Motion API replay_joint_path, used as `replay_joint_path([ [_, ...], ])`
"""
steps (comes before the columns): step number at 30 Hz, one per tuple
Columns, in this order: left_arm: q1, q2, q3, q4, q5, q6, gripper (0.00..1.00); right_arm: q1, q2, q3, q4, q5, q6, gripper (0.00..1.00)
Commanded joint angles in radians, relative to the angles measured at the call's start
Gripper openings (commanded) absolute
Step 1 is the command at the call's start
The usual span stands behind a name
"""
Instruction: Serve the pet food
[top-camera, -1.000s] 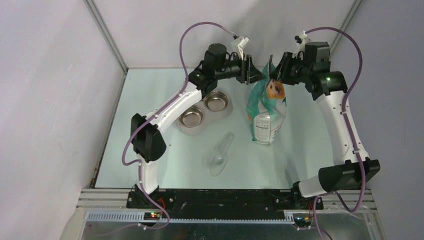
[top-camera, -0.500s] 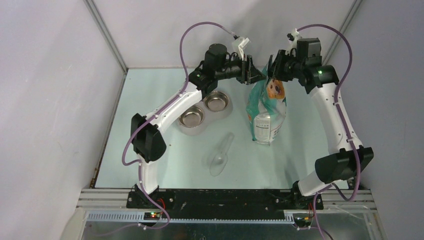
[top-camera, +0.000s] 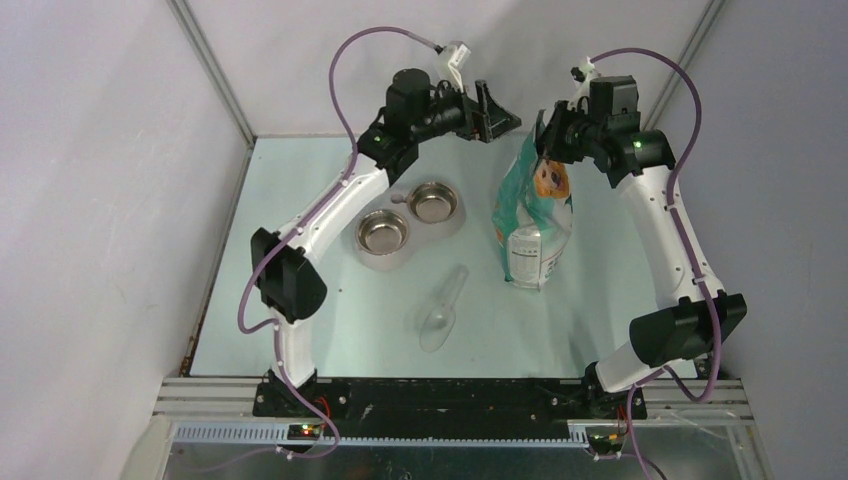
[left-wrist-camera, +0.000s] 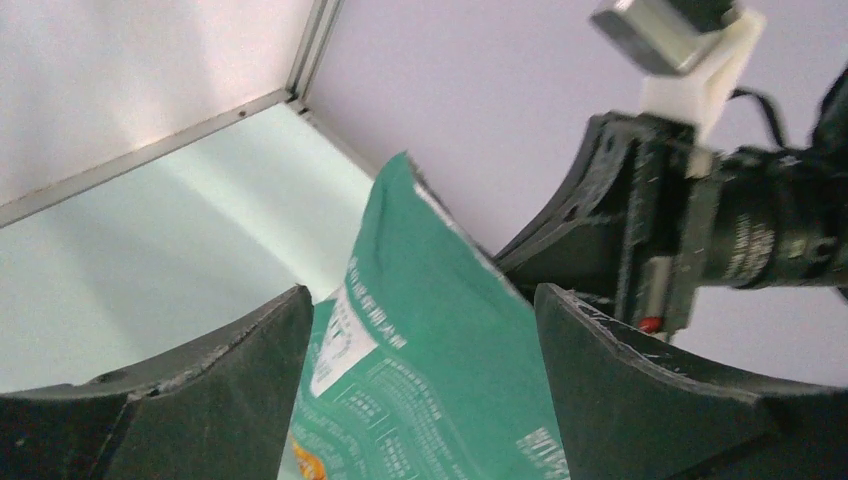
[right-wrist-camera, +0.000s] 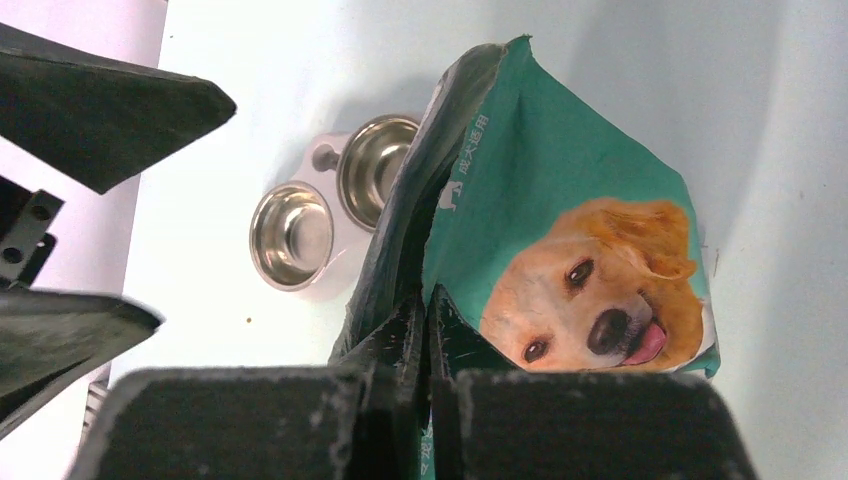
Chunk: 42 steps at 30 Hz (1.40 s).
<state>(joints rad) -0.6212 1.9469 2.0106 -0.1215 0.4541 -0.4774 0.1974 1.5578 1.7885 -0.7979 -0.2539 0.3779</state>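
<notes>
The teal-green and white bag (top-camera: 535, 215) with a dog's face stands upright at the back of the table. My right gripper (top-camera: 546, 140) is shut on the bag's top edge, and in the right wrist view its jaws (right-wrist-camera: 428, 292) pinch the bag's (right-wrist-camera: 560, 190) rim. My left gripper (top-camera: 506, 118) hangs open to the left of the bag top, apart from it. In the left wrist view the bag (left-wrist-camera: 440, 360) shows between the wide-spread jaws of that gripper (left-wrist-camera: 420, 292), untouched. The pet food is hidden.
A double feeder with two steel bowls (top-camera: 383, 232) (top-camera: 434, 203) sits left of the bag; both also show in the right wrist view (right-wrist-camera: 290, 235) (right-wrist-camera: 375, 160). A clear plastic scoop (top-camera: 443, 308) lies nearer the front. Walls enclose the back and sides.
My left gripper has opened wide and drawn back up and left. My right gripper has closed on the bag's top edge.
</notes>
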Motion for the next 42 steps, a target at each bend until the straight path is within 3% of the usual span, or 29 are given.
replay_joint_path([
  [1, -0.029, 0.000, 0.049, 0.107, 0.033, -0.054, 0.88, 0.009, -0.018, 0.013, 0.045, -0.002, 0.002, 0.00],
  [5, -0.053, 0.019, 0.067, 0.079, -0.160, -0.084, 0.89, 0.015, -0.019, 0.011, 0.044, -0.002, 0.003, 0.00],
  [9, -0.078, 0.034, 0.082, 0.068, -0.360, -0.129, 0.81, 0.022, -0.023, 0.005, 0.044, -0.001, -0.001, 0.00],
  [17, -0.123, 0.061, 0.081, 0.045, -0.524, -0.108, 0.68, 0.032, -0.033, -0.018, 0.050, -0.002, -0.002, 0.00],
  [33, -0.150, 0.043, 0.019, 0.066, -0.462, -0.143, 0.65, 0.042, -0.062, -0.073, 0.076, 0.010, 0.006, 0.00],
  [42, -0.150, 0.037, 0.020, -0.064, -0.419, -0.028, 0.46, 0.043, -0.071, -0.075, 0.074, 0.022, -0.012, 0.00],
])
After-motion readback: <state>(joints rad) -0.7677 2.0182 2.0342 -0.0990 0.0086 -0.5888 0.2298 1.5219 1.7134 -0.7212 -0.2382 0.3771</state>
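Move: About 6 cm to the right of the open left hand, roughly 1 cm ahead and 3 cm lower, stands the left lip of the food bag's open mouth. The two bowls are far below, some 35 cm down: the far bowl about 13 cm left and 3 cm ahead, the near bowl about 24 cm left and 4 cm back. From the right hand, shut on the opposite lip, the left lip lies about 3 cm left and 2 cm ahead. Rising some 2 cm first, the left hand arcs right and forward while turning about 20 degrees counter-clockwise, then sinks about 4 cm, easing back slightly as it continues right, to bring its fingertips either side of the bag's left lip. The fingers close from wide to about half open. The right hand keeps its pinch on the opposite lip, drifting 1 cm left. ##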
